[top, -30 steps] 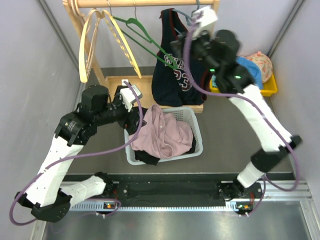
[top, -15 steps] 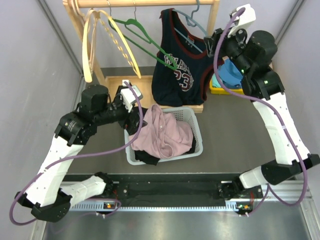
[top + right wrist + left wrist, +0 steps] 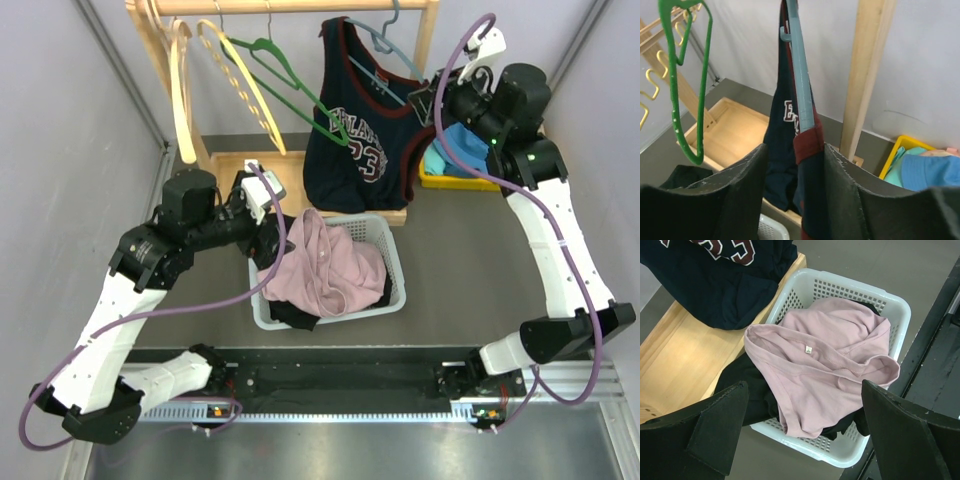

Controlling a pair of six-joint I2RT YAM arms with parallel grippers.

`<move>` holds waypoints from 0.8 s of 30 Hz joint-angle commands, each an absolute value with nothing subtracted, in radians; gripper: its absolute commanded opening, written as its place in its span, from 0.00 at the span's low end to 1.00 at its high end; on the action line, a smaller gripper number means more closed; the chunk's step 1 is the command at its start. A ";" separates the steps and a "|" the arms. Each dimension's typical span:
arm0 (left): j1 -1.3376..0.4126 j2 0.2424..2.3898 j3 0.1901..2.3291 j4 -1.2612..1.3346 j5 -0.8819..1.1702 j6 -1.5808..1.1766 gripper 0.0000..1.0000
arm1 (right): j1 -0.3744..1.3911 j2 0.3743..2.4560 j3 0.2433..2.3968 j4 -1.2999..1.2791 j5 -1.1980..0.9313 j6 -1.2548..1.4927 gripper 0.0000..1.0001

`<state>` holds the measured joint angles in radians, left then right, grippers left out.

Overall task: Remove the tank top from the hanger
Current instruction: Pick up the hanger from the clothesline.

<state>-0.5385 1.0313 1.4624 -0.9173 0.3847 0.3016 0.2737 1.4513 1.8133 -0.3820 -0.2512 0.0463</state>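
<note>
A navy tank top [image 3: 355, 150] with maroon trim and the number 23 hangs on a blue-grey hanger [image 3: 385, 45] from the wooden rail [image 3: 290, 6]. My right gripper [image 3: 428, 95] is at the hanger's right end. In the right wrist view the hanger [image 3: 799, 75] runs down into the maroon-edged strap [image 3: 807, 145], which sits between the jaws of the right gripper [image 3: 795, 185]. The strap lies against the right finger, with a gap at the left finger. My left gripper [image 3: 805, 435] hangs wide open and empty over the basket; the tank top's hem [image 3: 715, 285] shows beyond.
A white basket [image 3: 400, 270] holds a pink garment [image 3: 330, 265] over dark clothes. A green hanger [image 3: 290, 80] and wooden hangers [image 3: 190, 90] hang at the left of the rail. A wooden post [image 3: 867, 75] stands right of the strap. A yellow bin [image 3: 480, 178] is at the right.
My right gripper swung from in front of the tank top to the hanger's right end, and its jaws have narrowed around the strap. The wooden hangers have swung. The left arm is still.
</note>
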 commanded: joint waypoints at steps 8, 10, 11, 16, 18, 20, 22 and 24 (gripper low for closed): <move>-0.538 1.006 1.479 -0.862 0.368 0.325 0.99 | 0.273 1.470 1.761 -0.333 -0.368 0.143 0.21; -0.538 1.006 1.480 -0.862 0.368 0.325 0.99 | 0.272 1.474 1.756 -0.334 -0.364 0.143 0.25; -0.538 1.006 1.482 -0.861 0.368 0.325 0.99 | 0.273 1.476 1.755 -0.336 -0.367 0.143 0.32; -0.538 1.003 1.485 -0.864 0.370 0.327 0.99 | 0.273 1.470 1.746 -0.331 -0.371 0.149 0.24; -0.535 1.005 1.486 -0.864 0.373 0.328 0.99 | 0.278 1.467 1.747 -0.325 -0.354 0.149 0.05; -0.532 1.006 1.486 -0.862 0.374 0.328 0.99 | 0.282 1.453 1.755 -0.318 -0.322 0.146 0.00; -0.532 1.005 1.488 -0.861 0.373 0.328 0.99 | 0.296 1.427 1.761 -0.292 -0.302 0.130 0.00; -0.531 1.008 1.488 -0.859 0.376 0.330 0.99 | 0.307 1.405 1.761 -0.261 -0.270 0.106 0.00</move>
<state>-0.5365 1.0199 1.4624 -0.9112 0.3729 0.3168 0.2859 1.4670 1.7416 -0.3622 -0.3313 0.1387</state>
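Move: The right-hand end of the light-blue hanger, with the tank top's red-trimmed shoulder over it, is just off the half-open right fingers: about 2 cm ahead, 2 cm left and 3 cm down. The navy tank top's body hangs some 10 cm left and 12 cm below that hand, roughly 1 cm nearer the base; the green hanger is about 21 cm left, 1 cm ahead, at its height. From the left hand, the blue hanger's end lies about 22 cm ahead, 21 cm right and 9 cm up. The blue hanger's end, under the tank top's shoulder, is what the right hand settles onto: down about 3.5 cm and left about 2 cm, sideways at first and then mostly sinking. The wrist tips down and turns slightly counter-clockwise, some 10 degrees in all, while the fingers close, ease open briefly, then shut nearly fully to pinch the red-trimmed shoulder with the hanger's tip inside. ##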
